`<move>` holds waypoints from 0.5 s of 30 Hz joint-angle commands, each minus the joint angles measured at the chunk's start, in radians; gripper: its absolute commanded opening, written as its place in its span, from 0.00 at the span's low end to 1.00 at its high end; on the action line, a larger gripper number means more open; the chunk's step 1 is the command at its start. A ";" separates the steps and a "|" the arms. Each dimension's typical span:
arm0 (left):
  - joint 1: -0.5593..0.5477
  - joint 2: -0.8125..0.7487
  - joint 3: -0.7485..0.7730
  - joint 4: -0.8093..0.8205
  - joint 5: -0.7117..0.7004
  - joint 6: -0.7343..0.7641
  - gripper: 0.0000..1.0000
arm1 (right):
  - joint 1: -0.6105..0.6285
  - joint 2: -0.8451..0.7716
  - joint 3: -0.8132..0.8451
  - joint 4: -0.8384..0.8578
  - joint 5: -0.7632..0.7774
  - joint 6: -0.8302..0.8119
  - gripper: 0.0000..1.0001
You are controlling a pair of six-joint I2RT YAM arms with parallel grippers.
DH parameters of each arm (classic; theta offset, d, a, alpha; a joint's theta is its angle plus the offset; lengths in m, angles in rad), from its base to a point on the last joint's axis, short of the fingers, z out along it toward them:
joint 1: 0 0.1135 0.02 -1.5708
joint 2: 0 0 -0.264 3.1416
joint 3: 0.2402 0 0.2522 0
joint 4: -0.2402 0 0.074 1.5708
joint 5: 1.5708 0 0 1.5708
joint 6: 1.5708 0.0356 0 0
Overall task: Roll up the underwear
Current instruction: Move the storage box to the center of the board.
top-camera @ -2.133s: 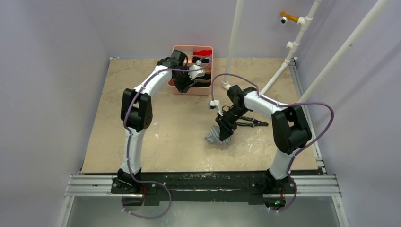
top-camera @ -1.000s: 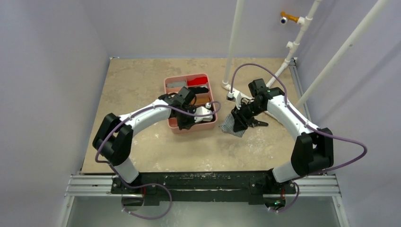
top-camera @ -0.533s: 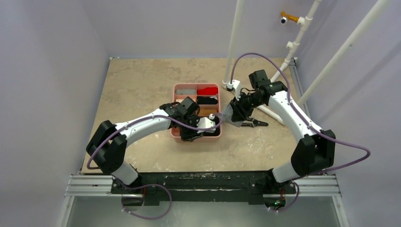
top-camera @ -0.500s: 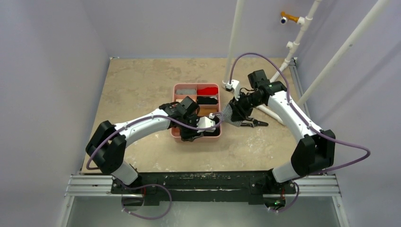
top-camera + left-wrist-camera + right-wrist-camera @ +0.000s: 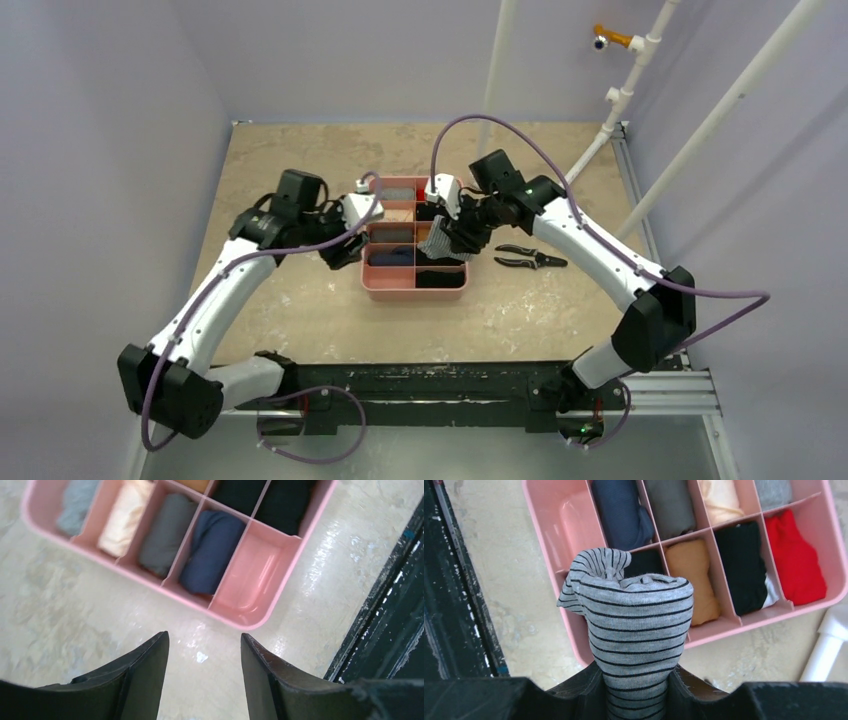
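Observation:
The grey striped underwear (image 5: 636,625) is rolled into a bundle, and my right gripper (image 5: 635,671) is shut on it. In the top view this underwear (image 5: 436,240) hangs over the right half of the pink tray (image 5: 385,284), in my right gripper (image 5: 447,236). A black roll (image 5: 744,570) lies in one compartment among several other rolled garments. My left gripper (image 5: 204,636) is open and holds nothing, just outside the tray's rim (image 5: 240,625) by the bare corner compartment (image 5: 255,575). From above, the left gripper (image 5: 345,250) sits left of the tray.
Black-handled pliers (image 5: 530,258) lie on the table right of the tray. White pipes (image 5: 495,90) rise at the back right. A black rail (image 5: 430,380) runs along the table's near edge. Purple walls close in both sides.
My left gripper has opened and drawn back from the tray to its left side. My right arm has carried the striped underwear leftwards, from beside the tray to over it.

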 commanded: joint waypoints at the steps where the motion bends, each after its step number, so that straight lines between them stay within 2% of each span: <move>1: 0.157 -0.075 0.062 -0.103 0.091 -0.025 0.54 | 0.075 0.046 0.103 0.089 0.096 0.020 0.00; 7: 0.380 -0.028 0.148 -0.168 0.191 -0.149 0.54 | 0.190 0.154 0.183 0.134 0.210 0.021 0.00; 12: 0.496 0.041 0.190 -0.187 0.232 -0.257 0.54 | 0.293 0.215 0.192 0.178 0.325 0.011 0.00; 15: 0.528 0.072 0.201 -0.188 0.262 -0.276 0.54 | 0.356 0.233 0.171 0.207 0.410 -0.001 0.00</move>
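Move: Over the storage box's right half, the right hand holds the rolled striped underwear. The empty front-left compartment lies about 17 cm to its left, 5 cm back and 14 cm below. The navy roll sits about level with this hand and 17 cm left, the front black roll 5 cm left and 5 cm back, and the shears 16 cm right and 1 cm ahead. From the left hand, the empty compartment is some 8 cm right, about level, and 14 cm below. Carrying the striped underwear in a kept grip, the right hand sweeps about 10 cm left across the storage box towards the empty front-left compartment, barely rising at first, then sinking to end a little lower. The left hand, empty and still open, clears off to the left by some 10 cm, rising and edging forward, swinging about 30 degrees counter-clockwise. ##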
